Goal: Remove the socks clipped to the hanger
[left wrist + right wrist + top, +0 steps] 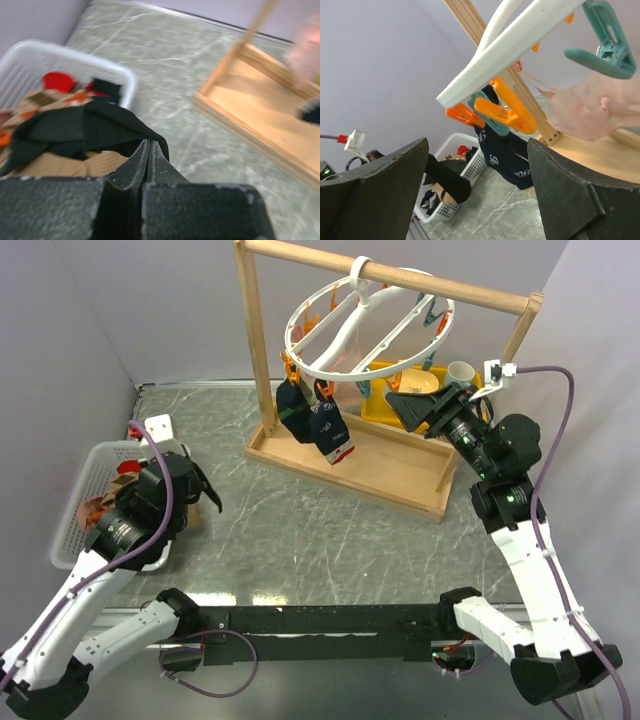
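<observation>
The white ring hanger [370, 320] hangs from the wooden rail. A navy patterned sock [331, 430] and a dark sock [292, 410] are clipped at its near left, under orange clips [502, 107]. A pale pink sock [590, 110] hangs from a teal clip [605, 50]. My right gripper [415, 405] stands open below the hanger's right side, nothing between its fingers [385, 185]; the navy sock [507, 155] shows beyond them. My left gripper [205, 492] is by the basket, jaws shut on a black sock [100, 125] that drapes around the tips.
A white basket [75, 510] at the left holds several removed socks. The light wooden frame has a tray base [350, 465] and uprights. A yellow bin [385, 408] and a white cup [462, 372] stand behind it. Walls close the left side and back.
</observation>
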### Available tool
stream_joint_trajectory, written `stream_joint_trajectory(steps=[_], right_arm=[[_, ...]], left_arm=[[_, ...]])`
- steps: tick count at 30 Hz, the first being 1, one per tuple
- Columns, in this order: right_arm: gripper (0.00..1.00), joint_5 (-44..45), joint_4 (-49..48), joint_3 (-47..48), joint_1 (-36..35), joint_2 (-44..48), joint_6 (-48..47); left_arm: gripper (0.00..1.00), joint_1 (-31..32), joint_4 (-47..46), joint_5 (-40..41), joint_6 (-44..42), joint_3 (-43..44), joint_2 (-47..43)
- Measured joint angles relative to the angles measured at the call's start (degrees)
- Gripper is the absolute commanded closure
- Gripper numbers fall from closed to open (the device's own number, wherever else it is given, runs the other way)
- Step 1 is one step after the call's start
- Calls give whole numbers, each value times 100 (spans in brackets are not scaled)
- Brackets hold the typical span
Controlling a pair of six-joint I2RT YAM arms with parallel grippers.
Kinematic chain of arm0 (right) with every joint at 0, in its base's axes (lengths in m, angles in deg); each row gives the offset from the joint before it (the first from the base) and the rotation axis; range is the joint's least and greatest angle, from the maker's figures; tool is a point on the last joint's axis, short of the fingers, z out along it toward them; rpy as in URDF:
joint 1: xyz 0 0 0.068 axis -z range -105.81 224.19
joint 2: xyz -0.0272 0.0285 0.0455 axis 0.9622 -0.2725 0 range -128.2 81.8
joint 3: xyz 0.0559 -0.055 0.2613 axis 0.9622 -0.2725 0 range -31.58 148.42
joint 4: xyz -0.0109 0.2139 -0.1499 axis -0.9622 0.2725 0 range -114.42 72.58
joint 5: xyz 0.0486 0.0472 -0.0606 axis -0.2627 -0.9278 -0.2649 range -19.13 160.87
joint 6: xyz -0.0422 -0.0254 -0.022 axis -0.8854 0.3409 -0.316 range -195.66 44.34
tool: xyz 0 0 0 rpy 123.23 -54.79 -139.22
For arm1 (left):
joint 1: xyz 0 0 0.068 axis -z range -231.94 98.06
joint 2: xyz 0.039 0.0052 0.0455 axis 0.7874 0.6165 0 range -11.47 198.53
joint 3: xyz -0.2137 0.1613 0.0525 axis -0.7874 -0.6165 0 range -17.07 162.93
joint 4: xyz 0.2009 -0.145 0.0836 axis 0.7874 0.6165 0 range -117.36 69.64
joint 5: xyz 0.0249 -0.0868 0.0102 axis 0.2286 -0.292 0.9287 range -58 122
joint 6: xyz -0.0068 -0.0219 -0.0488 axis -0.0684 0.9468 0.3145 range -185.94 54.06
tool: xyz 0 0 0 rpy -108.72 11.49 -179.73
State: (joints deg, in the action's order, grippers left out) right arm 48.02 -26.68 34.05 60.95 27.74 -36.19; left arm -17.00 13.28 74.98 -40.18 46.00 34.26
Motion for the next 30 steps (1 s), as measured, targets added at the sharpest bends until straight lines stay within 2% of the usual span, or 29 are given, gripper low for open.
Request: stream_joint_trajectory(steps=[6,11,17,19,20,21,22,23,24,28,30], right_arm=[[13,103,505,0,0,433,-293],[13,103,824,-37,0,695,-426],[13,98,1134,-42,0,988,-551],[13,96,1191,-42,7,1045,-570],[12,92,1231,-42,13,1062,-575],[12,87,1268,-44,15,1080,-579],[12,85,1307,-46,15,1091,-590],[12,83,1344,-48,15,1106,-597],[12,81,1390,-50,15,1117,-608],[12,85,1565,-50,15,1174,-669],[12,90,1650,-50,15,1187,-728]], left_arm=[[99,-1102,42,518,474,-199,48],[99,-2485,-31,673,704,-192,444],[99,-3477,17,774,1156,251,1067],[94,-3792,-48,793,1215,417,1189],[86,-3869,-61,798,1246,485,1226],[62,-3923,-96,798,1252,544,1255],[31,-3950,-142,798,1246,584,1272],[9,-3969,-199,800,1204,608,1285],[1,-3980,-267,798,1158,612,1287],[0,-3991,-492,520,1060,590,1248],[0,-3991,-667,48,994,448,1121]])
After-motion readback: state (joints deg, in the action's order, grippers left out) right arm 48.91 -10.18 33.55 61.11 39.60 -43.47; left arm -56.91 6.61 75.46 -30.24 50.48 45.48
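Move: The left gripper still pinches the black sock. The laundry basket's middle lies about 19 cm to that hand's left, roughly level with it fore and aft and some 26 cm below. A brown sock hangs over the basket's near-side rim, about 9 cm left and 23 cm down. The wooden stand's near left corner is some 15 cm ahead, 10 cm right and 28 cm down. From the right hand, the basket is about 65 cm left and 40 cm below. Bring the left gripper, with the black sock, about 19 cm left to above the laundry basket, turning the hand some 50 degrees counter-clockwise and keeping its height within a few centimetres. As the swing dies out, open the fingers wide and let go of the sock. Meanwhile draw the open, empty right hand back about 6 cm and slightly right, away from the hanger. ##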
